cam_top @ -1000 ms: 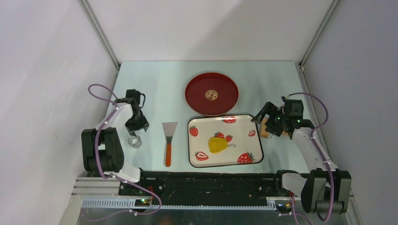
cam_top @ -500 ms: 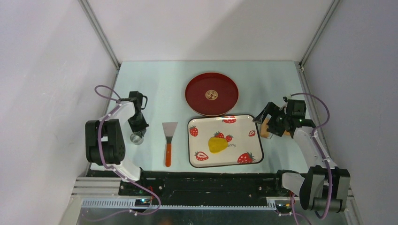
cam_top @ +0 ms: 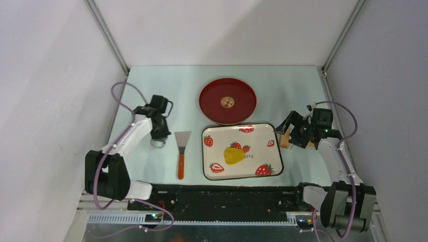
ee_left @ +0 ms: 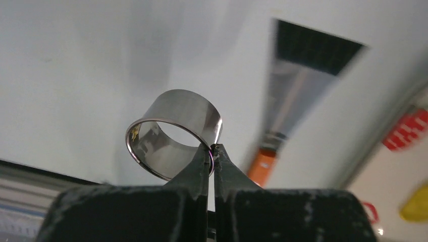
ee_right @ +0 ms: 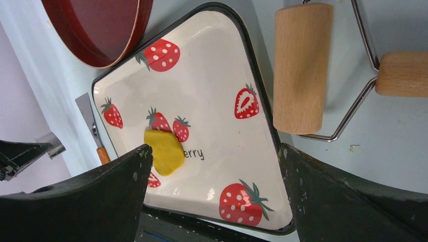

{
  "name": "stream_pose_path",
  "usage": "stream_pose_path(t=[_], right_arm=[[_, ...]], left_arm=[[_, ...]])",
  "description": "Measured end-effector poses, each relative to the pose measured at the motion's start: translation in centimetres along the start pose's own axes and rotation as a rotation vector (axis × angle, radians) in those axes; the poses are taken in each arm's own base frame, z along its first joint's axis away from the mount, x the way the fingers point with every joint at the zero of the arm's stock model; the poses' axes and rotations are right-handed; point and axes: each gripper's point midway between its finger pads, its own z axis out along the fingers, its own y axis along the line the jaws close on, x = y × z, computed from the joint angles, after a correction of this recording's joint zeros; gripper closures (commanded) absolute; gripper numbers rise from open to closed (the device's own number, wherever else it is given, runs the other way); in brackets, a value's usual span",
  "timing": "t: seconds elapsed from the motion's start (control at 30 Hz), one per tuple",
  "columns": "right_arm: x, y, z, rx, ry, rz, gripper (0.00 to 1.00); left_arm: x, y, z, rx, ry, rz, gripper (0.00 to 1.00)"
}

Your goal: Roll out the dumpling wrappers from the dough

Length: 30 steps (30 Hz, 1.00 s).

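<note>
The dough [cam_top: 233, 156] is a flattened yellow patch lying mid-tray on the strawberry-print tray [cam_top: 257, 146]; the right wrist view shows the dough [ee_right: 164, 151] beside the left finger. My left gripper [cam_top: 159, 137] is shut on the rim of a steel ring cutter [ee_left: 174, 128], left of the spatula [cam_top: 181, 151]. In its own view the left gripper [ee_left: 213, 151] pinches the ring's wall between its tips. My right gripper [cam_top: 293, 132] stands open over the tray's right edge, nothing between its fingers [ee_right: 101, 191]. The dumpling wrappers are out of view.
A wooden rolling pin [ee_right: 301, 65] with a wire frame lies right of the tray [ee_right: 217, 101]. A red round plate [cam_top: 227, 101] sits behind the tray. The orange-handled spatula [ee_left: 298, 91] lies between the ring cutter and the tray.
My left gripper shut on the ring cutter and carried it right, toward the spatula. The right gripper drifted slightly right and stayed open.
</note>
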Motion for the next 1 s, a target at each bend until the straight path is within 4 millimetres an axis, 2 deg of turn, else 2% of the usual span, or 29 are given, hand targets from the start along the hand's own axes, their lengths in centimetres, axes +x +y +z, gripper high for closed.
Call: stream_pose_path(t=[0.17,0.27,0.37,0.47,0.57,0.67,0.8,1.0], right_arm=[[0.5,-0.1,-0.2,0.003,0.02,0.007,0.01],[0.8,-0.3,-0.3,0.01,0.033,0.012,0.01],[0.9,-0.6,-0.4,0.014,0.038,0.024,0.01],[0.6,-1.3,-0.7,0.025,0.03,0.057,0.0],[-0.2,-2.5,-1.3,0.044,0.005,0.103,0.01],[-0.7,-3.5,-1.8,0.053,-0.013,0.141,0.0],[-1.0,-3.9,-2.0,0.058,-0.022,0.16,0.01],[-0.9,-3.9,-1.9,0.052,-0.015,0.165,0.01]], left_arm=[[0.4,-7.4,-4.2,0.137,-0.068,0.156,1.0],[0.8,-13.2,-7.3,0.236,-0.108,0.24,1.0],[1.9,-18.7,-9.3,0.31,-0.118,0.316,1.0],[3.4,-24.2,-10.5,0.371,-0.116,0.382,1.0],[5.8,-27.9,-10.0,0.384,-0.093,0.442,1.0],[8.8,-29.8,-8.3,0.359,-0.051,0.498,1.0],[11.7,-30.5,-6.8,0.321,-0.011,0.548,1.0],[14.1,-31.2,-7.6,0.331,-0.002,0.588,1.0]])
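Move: The dough on the tray is the place for the metal ring in the left fingers: about 34 cm to that hand's right, some 4 cm back and 7 cm below. The scraper lies in between, about 10 cm to the hand's right and 3 cm back; the red plate's middle is about 33 cm right and 27 cm ahead. From the open right hand the dough lies roughly 23 cm left, 6 cm back and 10 cm below. Still pinching the metal ring by its wall in shut fingers, the left hand swings about 35 cm right, rising some 7 cm over the scraper and sinking again as it eases back about 3 cm to above the dough, turning nearly 40 degrees clockwise. The empty right hand stays open and shifts about 4 cm right, away from the tray. ##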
